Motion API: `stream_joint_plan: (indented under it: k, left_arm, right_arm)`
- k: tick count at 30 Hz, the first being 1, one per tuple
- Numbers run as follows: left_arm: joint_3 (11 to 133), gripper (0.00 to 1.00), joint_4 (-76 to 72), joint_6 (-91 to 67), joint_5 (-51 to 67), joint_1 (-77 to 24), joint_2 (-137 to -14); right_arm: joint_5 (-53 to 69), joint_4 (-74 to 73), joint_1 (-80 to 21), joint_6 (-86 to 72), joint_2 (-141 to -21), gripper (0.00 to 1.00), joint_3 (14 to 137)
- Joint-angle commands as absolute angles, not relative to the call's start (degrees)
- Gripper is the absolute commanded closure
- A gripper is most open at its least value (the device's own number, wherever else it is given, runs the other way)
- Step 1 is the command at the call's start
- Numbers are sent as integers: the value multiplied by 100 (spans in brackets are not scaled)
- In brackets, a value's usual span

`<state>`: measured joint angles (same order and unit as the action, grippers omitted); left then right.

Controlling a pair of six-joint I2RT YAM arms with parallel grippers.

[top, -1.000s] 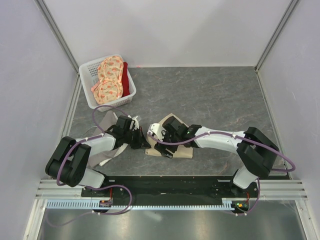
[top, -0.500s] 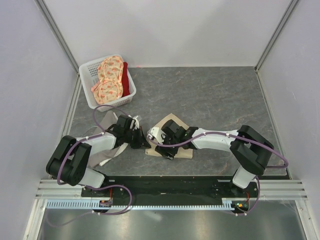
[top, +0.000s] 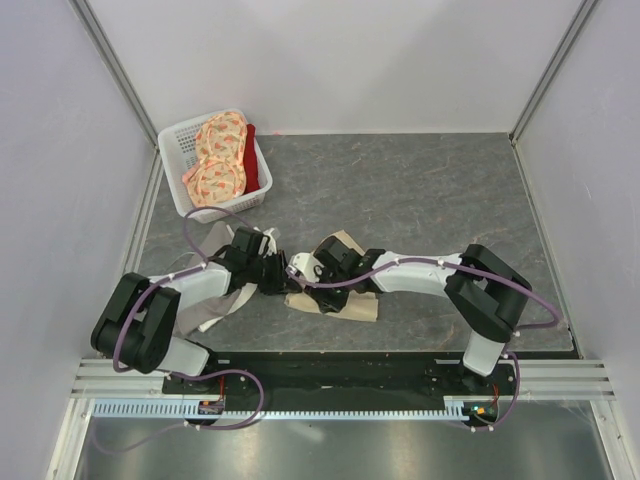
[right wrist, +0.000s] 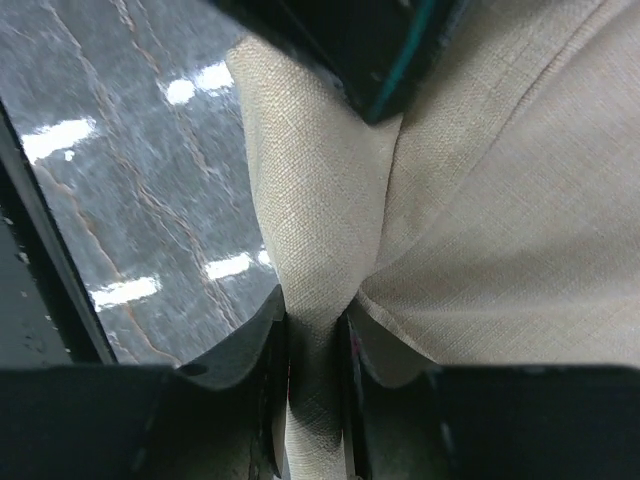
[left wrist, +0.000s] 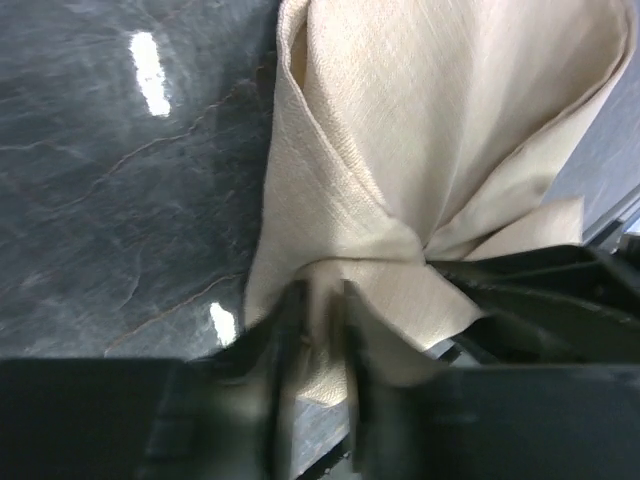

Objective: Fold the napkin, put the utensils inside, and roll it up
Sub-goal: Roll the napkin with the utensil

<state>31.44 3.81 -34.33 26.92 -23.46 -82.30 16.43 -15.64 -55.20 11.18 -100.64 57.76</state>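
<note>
The beige napkin (top: 340, 303) lies bunched near the table's front, between my two grippers. In the left wrist view the napkin (left wrist: 440, 120) is gathered into a pinch; my left gripper (left wrist: 320, 330) straddles a flap with its jaws parted, and fabric shows between them. My right gripper (right wrist: 313, 350) is shut on a twisted fold of the napkin (right wrist: 500, 200). From above, the left gripper (top: 284, 272) and right gripper (top: 303, 268) almost touch at the napkin's left end. The utensils are out of view.
A white basket (top: 180, 135) with orange floral cloths and a red one stands at the back left. A grey-and-white cloth (top: 215, 305) lies under my left arm. The metal rail (top: 340, 375) runs along the near edge.
My right gripper came down at the napkin's left end and closed on a fold. My left gripper's jaws have parted. The napkin has bunched and shifted slightly left.
</note>
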Motion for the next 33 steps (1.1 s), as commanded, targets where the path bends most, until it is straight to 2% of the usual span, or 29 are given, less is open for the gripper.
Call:
stream_joint_plan:
  k: [1,2,5,13,23,33]
  left_arm:
    - [3340,58,694,-3235,2286,-2312,-7762]
    - [3340,49,868,-3217,2198,-2312,-7604]
    - [3305,38,1159,-3138,1873,-2312,-7348]
    - [3103,27,1336,-3146,1696,-2303,-6838]
    - [2427,26,151,-3313,2074,-2303,-6776]
    - [1951,32,-1283,-3542,2601,-2303,-7083]
  right_arm:
    - [2284,-2223,-5397,923,-10564,74,6116]
    - [2381,-2406,-5362,888,-10686,75,6187]
    - [2689,-2715,-5195,782,-10932,76,6451]
    - [3935,-3233,-4668,676,-11373,76,6873]
    - [5395,-3612,-4026,914,-12137,75,6987]
    - [5598,-3744,-3867,1081,-12524,75,7163]
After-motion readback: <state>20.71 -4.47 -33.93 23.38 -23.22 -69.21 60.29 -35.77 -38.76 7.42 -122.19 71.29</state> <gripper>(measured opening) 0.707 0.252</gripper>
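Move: The right hand is already closed on the napkin roll, whose middle lies about 2 cm to its right and 1 cm back at grip height, with the loose napkin around 7 cm ahead and 3 cm right. From the left hand, fingers just parting at the roll's left end, the roll's middle is some 3 cm back and 8 cm right. The grey cloth lies roughly 15 cm to the left hand's left and 2 cm ahead. Rolling its wrist about 50 degrees so the fingertips swing round towards the base, the right hand keeps its pinch on the roll, edging slightly left, then drawing it back and to the right by some 2 cm each. The left hand opens wide, comes free of the roll's left end, rises and shifts left about 3 cm, then sinks with fingers spread and eases back rightwards beside that end. ##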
